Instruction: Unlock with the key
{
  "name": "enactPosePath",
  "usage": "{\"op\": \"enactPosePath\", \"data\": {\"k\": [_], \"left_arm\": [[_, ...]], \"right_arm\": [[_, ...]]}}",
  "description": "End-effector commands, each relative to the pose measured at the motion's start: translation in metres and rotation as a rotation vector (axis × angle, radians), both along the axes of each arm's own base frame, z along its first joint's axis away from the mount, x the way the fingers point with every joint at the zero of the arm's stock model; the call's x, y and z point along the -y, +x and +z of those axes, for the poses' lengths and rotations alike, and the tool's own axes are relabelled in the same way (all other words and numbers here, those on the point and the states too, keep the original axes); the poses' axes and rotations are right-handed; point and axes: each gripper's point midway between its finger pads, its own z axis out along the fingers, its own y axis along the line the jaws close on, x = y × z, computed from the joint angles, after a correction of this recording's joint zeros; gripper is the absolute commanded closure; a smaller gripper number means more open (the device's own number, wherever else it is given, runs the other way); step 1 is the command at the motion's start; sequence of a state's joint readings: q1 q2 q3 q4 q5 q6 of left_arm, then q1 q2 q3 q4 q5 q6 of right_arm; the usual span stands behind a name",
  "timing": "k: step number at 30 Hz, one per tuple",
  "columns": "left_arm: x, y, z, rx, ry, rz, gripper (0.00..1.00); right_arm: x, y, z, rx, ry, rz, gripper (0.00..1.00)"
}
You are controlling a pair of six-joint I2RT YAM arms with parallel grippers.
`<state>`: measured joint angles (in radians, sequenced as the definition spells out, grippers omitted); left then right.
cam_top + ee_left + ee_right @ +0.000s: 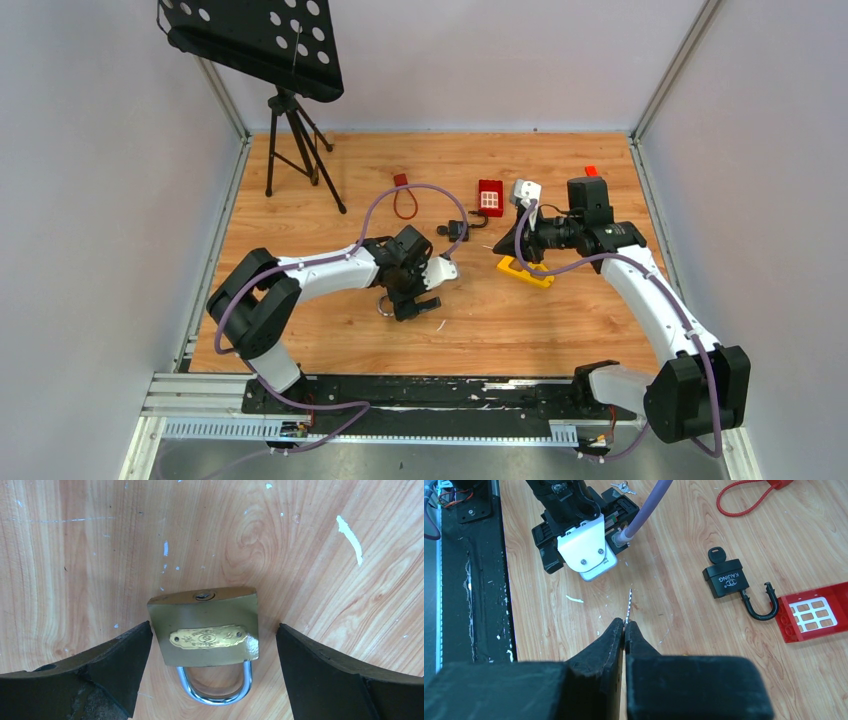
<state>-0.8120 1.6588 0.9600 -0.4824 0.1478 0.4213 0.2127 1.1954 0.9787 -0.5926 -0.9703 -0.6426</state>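
A brass padlock lies flat on the wooden table, keyhole facing away from the wrist and silver shackle toward it. My left gripper is open, one finger on each side of the lock body with a gap at both sides. From above, the left gripper hangs over the lock, and only the shackle shows. My right gripper is shut on a key, whose thin silver blade sticks out past the fingertips toward the left arm. The right gripper hovers right of the lock.
A black padlock with a key in it and its shackle open lies beside a red brick. A red cord and a yellow piece lie nearby. A music stand on a tripod occupies the back left.
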Motion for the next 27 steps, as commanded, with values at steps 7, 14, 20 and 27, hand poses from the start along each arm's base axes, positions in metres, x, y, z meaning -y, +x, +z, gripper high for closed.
{"op": "enactPosePath", "data": {"k": [7, 14, 20, 27], "left_arm": [[-0.013, -0.003, -0.016, -0.005, 0.064, 0.003, 0.05], [-0.023, -0.007, -0.018, 0.0, 0.094, -0.02, 0.38], [-0.022, -0.007, -0.015, 0.016, 0.074, -0.033, 0.66], [-0.005, 0.004, 0.016, 0.106, -0.03, -0.069, 1.0]], "right_arm": [[-0.001, 0.003, 0.008, 0.041, 0.012, 0.021, 1.0], [-0.002, 0.003, 0.006, 0.035, 0.011, 0.022, 1.0], [-0.002, 0.003, 0.006, 0.031, 0.012, 0.024, 1.0], [-0.002, 0.003, 0.008, 0.034, 0.016, 0.022, 1.0]]}}
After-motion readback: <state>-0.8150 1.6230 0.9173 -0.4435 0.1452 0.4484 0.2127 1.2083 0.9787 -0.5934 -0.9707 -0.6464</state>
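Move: The brass padlock lies almost right at the left hand point, about 1 cm below it, its body already between the wide-open fingers. From that hand, the black padlock is some 17 cm ahead and 12 cm right, a pair of small silver keys about 8 cm ahead and 8 cm left, and a white scrap roughly 5 cm back and 8 cm right. For the right hand, the brass padlock is about 20 cm left, 4 cm back and 19 cm below. Staying in place low over the table, with hardly any turn, the left hand closes its fingers by roughly a quarter of their full opening until they stop on the brass padlock's body, pinching it between its forward and back edges. The forward finger starts very near its edge; the back finger closes a visible gap. ##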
